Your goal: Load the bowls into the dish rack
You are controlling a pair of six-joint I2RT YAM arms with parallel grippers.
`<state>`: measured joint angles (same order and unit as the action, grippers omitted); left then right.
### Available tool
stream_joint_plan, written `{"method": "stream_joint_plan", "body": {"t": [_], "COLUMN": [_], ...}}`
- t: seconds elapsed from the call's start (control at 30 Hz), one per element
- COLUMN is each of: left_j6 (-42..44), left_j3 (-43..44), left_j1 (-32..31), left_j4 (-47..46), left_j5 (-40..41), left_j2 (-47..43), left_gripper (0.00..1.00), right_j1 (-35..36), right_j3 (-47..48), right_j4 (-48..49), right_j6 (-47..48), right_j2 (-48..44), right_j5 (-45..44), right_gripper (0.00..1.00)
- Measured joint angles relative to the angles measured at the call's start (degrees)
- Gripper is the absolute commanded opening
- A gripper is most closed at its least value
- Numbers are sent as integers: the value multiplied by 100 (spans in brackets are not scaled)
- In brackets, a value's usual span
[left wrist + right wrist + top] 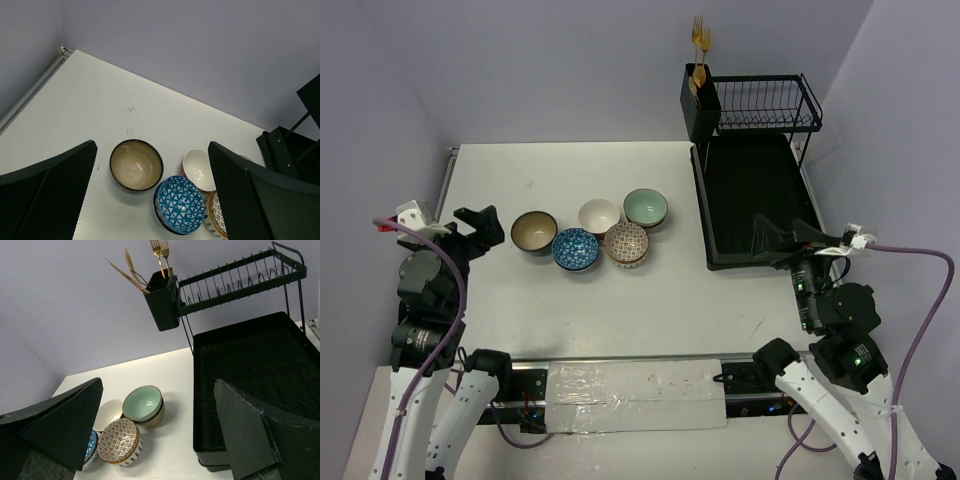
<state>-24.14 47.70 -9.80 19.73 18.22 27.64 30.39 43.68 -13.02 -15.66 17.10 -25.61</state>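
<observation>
Several bowls sit grouped on the white table: a tan dark-rimmed bowl (534, 231) (136, 165), a blue patterned bowl (575, 248) (180, 203), a white bowl (599, 215) (199, 169), a brown-white patterned bowl (626, 243) (117, 441) and a mint green bowl (646, 208) (143, 403). The black dish rack (755, 200) (250, 385) stands at the right, nothing in its tray. My left gripper (480, 228) (152, 195) hangs open left of the bowls. My right gripper (775, 242) (157, 432) is open at the rack's near edge. Neither holds anything.
A black cutlery cup (700, 100) (161, 300) with gold forks hangs on the rack's upper tier (765, 103). Purple walls close in at the back and sides. A taped white strip (635, 393) lies along the table's near edge between the arm bases.
</observation>
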Motion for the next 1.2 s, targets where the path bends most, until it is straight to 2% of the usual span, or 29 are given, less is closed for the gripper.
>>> {"method": "stream_joint_plan", "body": {"t": [0.27,0.43,0.6,0.77,0.8,0.97,1.2], "left_j6": [-216,-273,-297,-306,-306,-306,-245], "left_j3": [24,33,35,129,131,127,-87], "left_j1": [0,0,0,0,0,0,0], "left_j4": [385,533,514,466,446,330,83], "left_j5": [-149,-299,-522,-713,-745,-791,-706], "left_j2": [356,678,1051,1569,1655,1808,1759], "left_gripper": [99,99,99,99,99,99,99], "right_j1": [0,0,4,289,444,1034,1329], "right_j3": [-26,9,457,1220,1397,2236,3145], "right_j4": [-68,-273,-769,-975,-1043,-1198,-1639], "right_j6": [-304,-575,-614,-732,-769,-962,-1327], "right_j2": [74,717,2050,3484,3821,5445,7440], "right_j5": [155,304,872,1290,1285,1187,857], "right_gripper": [100,100,91,89,85,78,66]}}
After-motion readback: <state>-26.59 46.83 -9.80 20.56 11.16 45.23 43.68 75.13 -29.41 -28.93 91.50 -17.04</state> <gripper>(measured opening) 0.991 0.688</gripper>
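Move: The patterned bowl stack lies about 14 cm ahead of the right hand, 26 cm to its left and some 32 cm below. Beside it, the green bowl is roughly 9 cm farther out and 5 cm to the right of it, the white bowl 6 cm farther out and 6 cm left of it, and the blue bowl 2 cm nearer and 12 cm left of it. For the left hand, the brown bowl lies about 13 cm ahead, 5 cm right and 30 cm down; the blue bowl about 9 cm ahead and 15 cm right, as low. Towards the patterned bowl the right hand sweeps left some 23 cm, sinking about 20 cm and reaching forward 12; its fingers tip down roughly 50 degrees and close by about a third, arriving above the near right part of the rim. Meanwhile the brown bowl is approached more slowly by the wide-open left hand, down and forward with a shift right, tipping down some 20 degrees. ##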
